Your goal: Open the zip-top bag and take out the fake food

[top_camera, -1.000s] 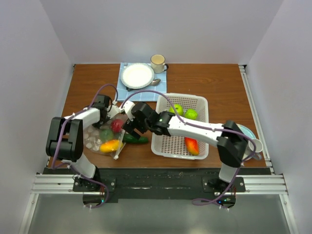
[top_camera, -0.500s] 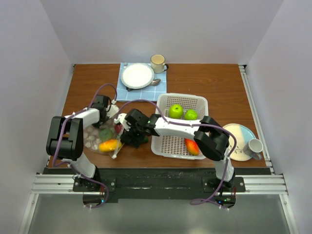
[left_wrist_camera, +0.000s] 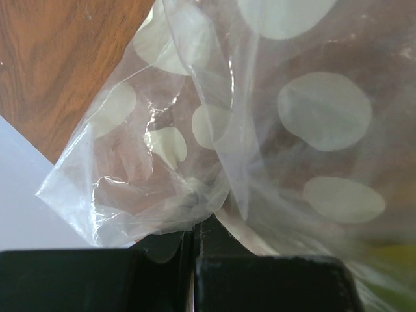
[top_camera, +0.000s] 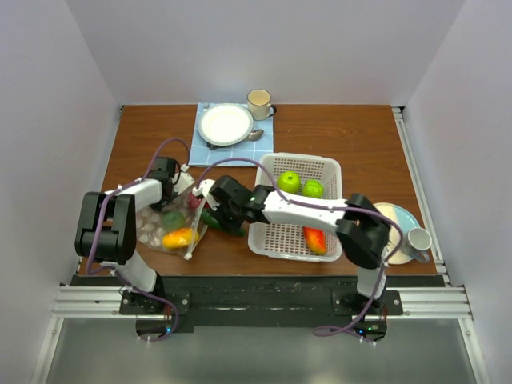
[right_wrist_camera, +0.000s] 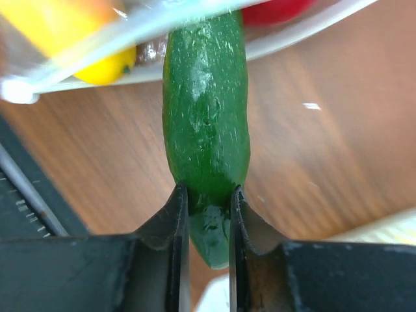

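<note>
The zip-top bag (top_camera: 160,228), clear with pale dots, lies left of the white basket (top_camera: 276,234). My left gripper (top_camera: 171,186) is shut on a bunched fold of the zip-top bag (left_wrist_camera: 260,117); its jaws (left_wrist_camera: 194,224) meet with film pinched between them. Inside the bag lie a yellow-orange piece (top_camera: 179,238), a green piece (top_camera: 172,218) and a red piece (top_camera: 194,203). My right gripper (top_camera: 214,210) is shut on the near tip of the dark green cucumber (right_wrist_camera: 207,110), which pokes out under the white zip strip (right_wrist_camera: 130,29). Its fingertips (right_wrist_camera: 207,192) clamp both sides.
The basket holds two green apples (top_camera: 289,182) (top_camera: 313,189) and a red-orange piece (top_camera: 314,239). A white plate (top_camera: 226,124) on a blue cloth and a mug (top_camera: 259,101) sit at the back. A pale plate (top_camera: 402,220) and a cup (top_camera: 418,239) stand at the right.
My right gripper has come down to the bag's mouth and shut on the cucumber's tip. The left gripper has kept its pinch on the bag.
</note>
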Available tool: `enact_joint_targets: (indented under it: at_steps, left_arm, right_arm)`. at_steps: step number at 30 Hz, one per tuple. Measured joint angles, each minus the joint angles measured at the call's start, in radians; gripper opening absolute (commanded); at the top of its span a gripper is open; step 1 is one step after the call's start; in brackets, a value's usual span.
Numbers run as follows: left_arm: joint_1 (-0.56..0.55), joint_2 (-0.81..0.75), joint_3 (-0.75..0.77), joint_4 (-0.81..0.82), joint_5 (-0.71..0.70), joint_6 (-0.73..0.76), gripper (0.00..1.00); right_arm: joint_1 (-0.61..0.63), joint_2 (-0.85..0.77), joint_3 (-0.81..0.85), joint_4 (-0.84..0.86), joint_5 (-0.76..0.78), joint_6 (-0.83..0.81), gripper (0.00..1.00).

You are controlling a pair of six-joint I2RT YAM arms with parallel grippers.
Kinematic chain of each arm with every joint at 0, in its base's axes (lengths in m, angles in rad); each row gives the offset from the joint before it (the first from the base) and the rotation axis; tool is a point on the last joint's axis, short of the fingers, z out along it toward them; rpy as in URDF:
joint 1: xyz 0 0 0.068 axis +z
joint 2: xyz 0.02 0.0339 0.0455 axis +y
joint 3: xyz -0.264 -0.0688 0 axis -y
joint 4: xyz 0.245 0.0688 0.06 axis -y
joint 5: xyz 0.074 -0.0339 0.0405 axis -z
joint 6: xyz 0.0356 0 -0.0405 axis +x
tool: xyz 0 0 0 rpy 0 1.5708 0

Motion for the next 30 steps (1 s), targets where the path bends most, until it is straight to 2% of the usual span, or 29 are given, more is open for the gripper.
enact_joint_targets:
  at_steps: [9,13,15,16,18,19,20,22,25,30]
  left_arm:
    - [0.005,-0.008,0.000,-0.005,0.000,0.000,0.00]
    - [0.007,-0.011,0.004,-0.024,0.002,-0.003,0.00]
    - [0.008,-0.016,0.023,-0.057,0.010,-0.005,0.00]
    - [0.008,-0.021,0.037,-0.076,0.016,-0.010,0.00]
    - [0.003,-0.042,0.082,-0.124,0.031,-0.015,0.00]
    - [-0.001,-0.055,0.104,-0.139,0.033,-0.019,0.00]
    - [-0.008,-0.072,0.131,-0.159,0.037,-0.025,0.00]
    - [-0.028,-0.114,0.189,-0.194,0.046,-0.038,0.00]
    - [-0.062,-0.176,0.270,-0.244,0.061,-0.053,0.00]
    - [-0.087,-0.241,0.311,-0.282,0.071,-0.066,0.00]
  right_arm:
    - [-0.048,-0.363,-0.044,-0.058,0.163,0.032,0.00]
    - [-0.168,-0.467,-0.156,-0.102,0.285,0.094,0.05]
    - [-0.239,-0.477,-0.210,-0.124,0.352,0.129,0.16]
    - [-0.265,-0.475,-0.231,-0.135,0.385,0.144,0.32]
    - [-0.301,-0.459,-0.270,-0.172,0.451,0.178,0.53]
    - [-0.303,-0.447,-0.280,-0.186,0.468,0.189,0.69]
    - [-0.301,-0.437,-0.284,-0.195,0.472,0.193,0.75]
    - [-0.293,-0.429,-0.287,-0.188,0.451,0.190,0.84]
    - [-0.279,-0.468,-0.306,-0.126,0.386,0.183,0.90]
    - [-0.228,-0.515,-0.269,-0.024,0.328,0.163,0.90]
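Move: The right hand holds the green cucumber near one end, its other end still at the bag's mouth. The tray's middle lies about 20 cm to the right, 5 cm ahead and 5 cm lower. In the tray, the near green apple is some 12 cm ahead and 18 cm right, the red mango about 5 cm back and 26 cm right. The left hand pinches a corner of the bag, whose middle is roughly 8 cm back and 5 cm right of it; from there the tray is some 41 cm right and 4 cm back. Up first by about 13 cm, the right hand draws the cucumber clear of the bag, then swings right and somewhat forward over the tray, wrist turning some 40 degrees clockwise, sinks and opens to let go. It then rises and starts back left, fingers open. Late on, the left hand, still pinching the bag's corner, rises about 15 cm, with a little forward and right, its fingers tipping up. ##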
